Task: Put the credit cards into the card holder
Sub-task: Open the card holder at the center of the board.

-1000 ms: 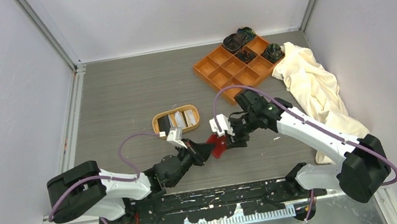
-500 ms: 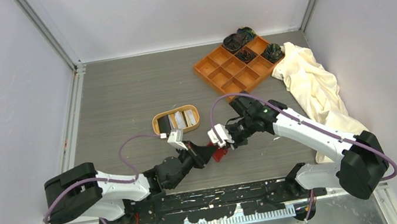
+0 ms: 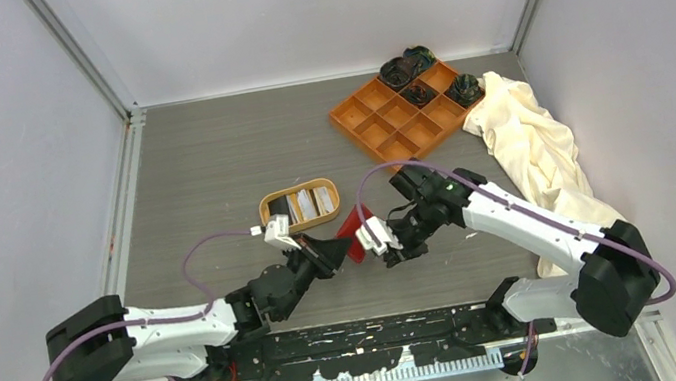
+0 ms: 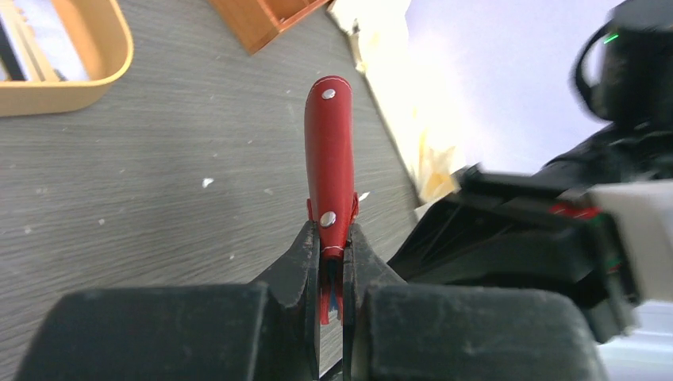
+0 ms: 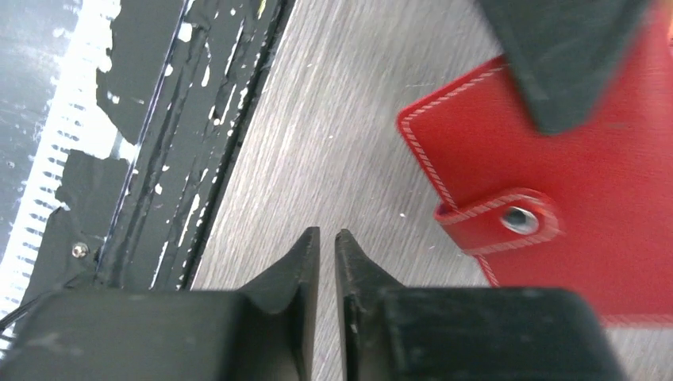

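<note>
The red card holder [image 3: 351,225] is folded, with its snap tab done up, and held on edge well above the table. My left gripper [image 3: 337,246] is shut on its lower edge. In the left wrist view the holder [image 4: 329,151] sticks up from between my fingertips [image 4: 331,234]. My right gripper [image 3: 390,251] hangs just right of it, jaws nearly together with nothing between them. In the right wrist view the holder [image 5: 571,182] lies right of those fingertips [image 5: 327,234]. The credit cards [image 3: 303,203], black and white, lie in the oval tan dish [image 3: 266,204].
An orange twelve-compartment tray [image 3: 398,111] stands at the back right with dark bundles in its far compartments. A cream cloth [image 3: 535,146] lies bunched along the right side. The arms' base rail [image 5: 159,119] runs close under my right gripper.
My right gripper has closed and come off the card holder, dropping slightly toward the near edge. My left gripper has carried the holder up and left, toward the tan dish.
</note>
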### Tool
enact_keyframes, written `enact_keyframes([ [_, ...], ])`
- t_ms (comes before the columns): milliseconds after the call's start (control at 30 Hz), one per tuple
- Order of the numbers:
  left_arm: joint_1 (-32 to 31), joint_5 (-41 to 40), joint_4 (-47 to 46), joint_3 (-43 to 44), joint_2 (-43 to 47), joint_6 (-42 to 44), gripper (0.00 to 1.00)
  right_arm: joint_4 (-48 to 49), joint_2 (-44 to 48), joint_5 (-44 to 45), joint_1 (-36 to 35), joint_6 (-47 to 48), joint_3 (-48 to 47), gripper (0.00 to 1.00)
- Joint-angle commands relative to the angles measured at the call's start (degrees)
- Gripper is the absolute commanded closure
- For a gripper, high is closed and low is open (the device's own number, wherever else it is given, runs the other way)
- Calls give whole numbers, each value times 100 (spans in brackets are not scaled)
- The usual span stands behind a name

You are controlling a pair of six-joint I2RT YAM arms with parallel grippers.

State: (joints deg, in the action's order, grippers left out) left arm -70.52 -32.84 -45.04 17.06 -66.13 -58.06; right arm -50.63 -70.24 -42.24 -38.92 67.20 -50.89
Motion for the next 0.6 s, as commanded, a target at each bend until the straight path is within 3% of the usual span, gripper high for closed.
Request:
enact_keyframes([
  [0, 34, 80, 905, 361, 161, 40, 100, 273, 371, -385, 299, -431, -298, 76],
  [233, 43, 340, 1666, 892, -28, -303, 100, 1144, 574, 52, 517, -1022, 52, 59],
  [567, 46, 639, 1423, 1132, -384, -539, 100, 2099, 356, 1078, 198, -1903, 258, 43],
])
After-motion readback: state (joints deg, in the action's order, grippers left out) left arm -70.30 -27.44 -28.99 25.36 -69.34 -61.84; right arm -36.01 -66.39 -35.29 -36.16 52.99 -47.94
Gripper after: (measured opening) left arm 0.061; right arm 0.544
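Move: The card holder, hanging in the air in the left fingers, lies about 6 cm ahead of the right hand, some 4 cm to its left and 3 cm higher. From the left hand its middle is about 2 cm ahead and 2 cm to the right, at the same height. The card tray sits on the table about 17 cm ahead and 16 cm left of the right hand; the wooden organizer is roughly 35 cm ahead and 9 cm right of it, both around 9 cm lower. Forward about 5 cm, arching up some 3 cm and then sinking 2, the right hand goes to the card holder's snap tab, turning about 15 degrees clockwise as its nearly shut fingers spread to half open around the tab. Meanwhile the left hand keeps its pinch on the holder, lowers it about 2 cm, carries it as far to the right and tilts it some 10 degrees. ##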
